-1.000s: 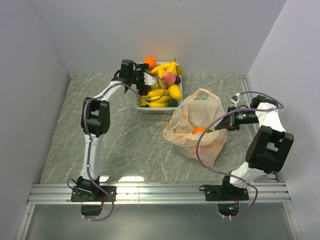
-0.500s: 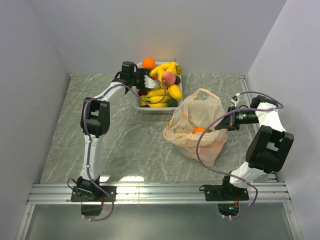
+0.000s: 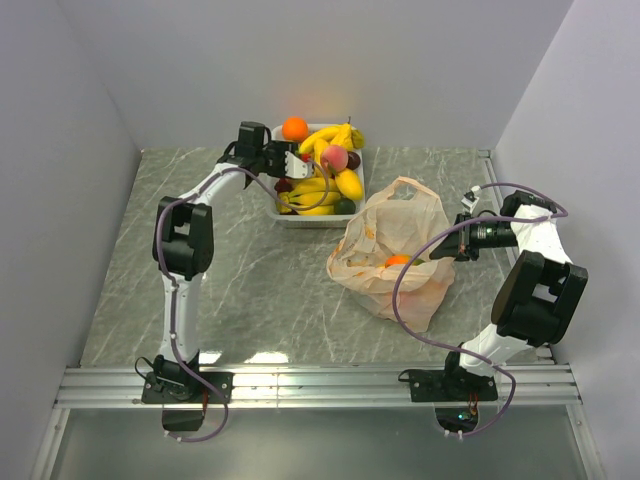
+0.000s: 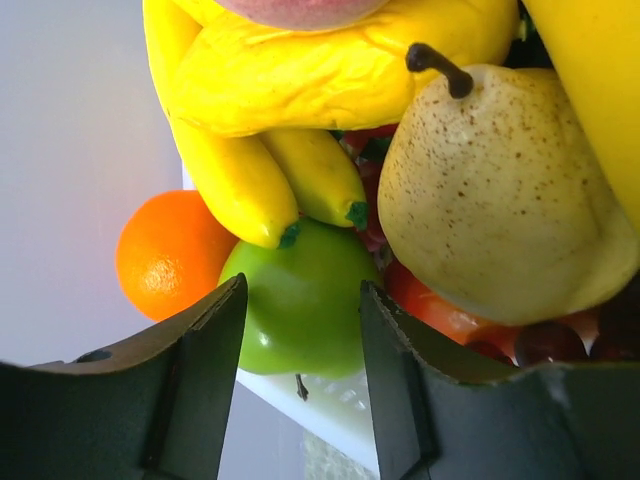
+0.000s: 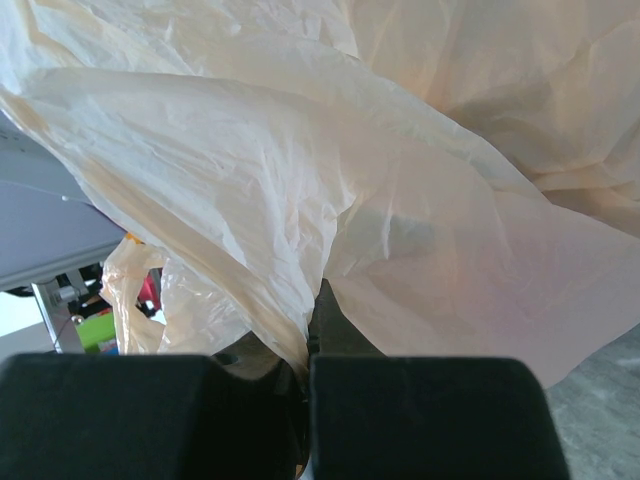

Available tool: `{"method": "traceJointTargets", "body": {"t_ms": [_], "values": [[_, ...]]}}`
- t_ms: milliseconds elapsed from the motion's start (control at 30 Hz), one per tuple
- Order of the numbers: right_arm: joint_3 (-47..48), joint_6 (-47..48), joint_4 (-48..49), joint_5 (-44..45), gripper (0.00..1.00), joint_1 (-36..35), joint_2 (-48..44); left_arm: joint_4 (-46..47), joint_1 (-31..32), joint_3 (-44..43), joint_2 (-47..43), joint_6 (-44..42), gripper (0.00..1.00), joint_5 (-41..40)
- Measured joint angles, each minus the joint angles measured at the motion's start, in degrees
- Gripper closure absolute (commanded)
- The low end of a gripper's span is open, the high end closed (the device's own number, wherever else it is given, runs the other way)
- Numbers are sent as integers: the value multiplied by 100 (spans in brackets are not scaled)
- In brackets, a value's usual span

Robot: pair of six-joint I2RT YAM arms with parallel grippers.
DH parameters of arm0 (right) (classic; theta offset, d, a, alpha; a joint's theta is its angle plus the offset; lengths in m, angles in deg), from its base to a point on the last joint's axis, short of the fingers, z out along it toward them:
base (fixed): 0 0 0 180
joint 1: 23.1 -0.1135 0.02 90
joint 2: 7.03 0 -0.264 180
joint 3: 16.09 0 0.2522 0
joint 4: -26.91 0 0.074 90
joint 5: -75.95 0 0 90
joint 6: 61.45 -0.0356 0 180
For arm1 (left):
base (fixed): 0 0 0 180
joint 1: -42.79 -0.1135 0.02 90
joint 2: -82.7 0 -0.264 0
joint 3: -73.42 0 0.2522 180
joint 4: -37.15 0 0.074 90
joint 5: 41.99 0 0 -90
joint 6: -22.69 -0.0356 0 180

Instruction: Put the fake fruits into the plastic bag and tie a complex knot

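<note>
The fake fruits fill a white tray (image 3: 283, 215) at the back: bananas (image 3: 320, 186), a peach (image 3: 334, 157) and an orange (image 3: 294, 128). My left gripper (image 3: 298, 158) reaches into the tray's far left corner. Its jaws (image 4: 303, 290) stand partly apart on either side of a green apple (image 4: 300, 320). I cannot tell whether they touch it. A speckled pear (image 4: 500, 190) and bananas (image 4: 300, 170) lie just beyond. The plastic bag (image 3: 390, 255) lies at centre right with an orange fruit (image 3: 398, 261) inside. My right gripper (image 3: 447, 250) is shut on the bag's edge (image 5: 250, 300).
Grey walls close in the marble table on three sides, and the tray sits close to the back wall. An orange (image 4: 165, 250) rests left of the apple, above the tray rim (image 4: 320, 410). The arm bases stand on the metal rail at the near edge.
The left gripper has shifted slightly left and back over the tray's far left corner, and its jaws have narrowed. The right gripper and the bag have not moved.
</note>
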Motion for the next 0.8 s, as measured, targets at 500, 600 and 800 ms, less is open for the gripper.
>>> {"method": "traceJointTargets", "body": {"t_ms": [500, 600, 800], "values": [[0, 0, 13, -28, 100, 0, 4, -282, -17, 57, -122, -9, 6, 4], [0, 0, 13, -44, 100, 0, 4, -398, -17, -37, -105, -24, 5, -55], [0, 0, 15, -76, 100, 0, 26, -538, -20, -627, 203, -162, 5, -236]]}}
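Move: The green apple lies just below the left fingertips: its middle is about 1 cm ahead, 1 cm right and 4 cm below the hand. The orange is some 7 cm ahead and 2 cm right, the bananas 3 cm ahead and 7 cm right, the pear 5 cm back and 5 cm right. From the bag-holding right hand, the apple is roughly 32 cm ahead, 35 cm left and 5 cm below. The left hand opens wide at the green apple, easing 1 cm back, then 2 cm forward and up. ##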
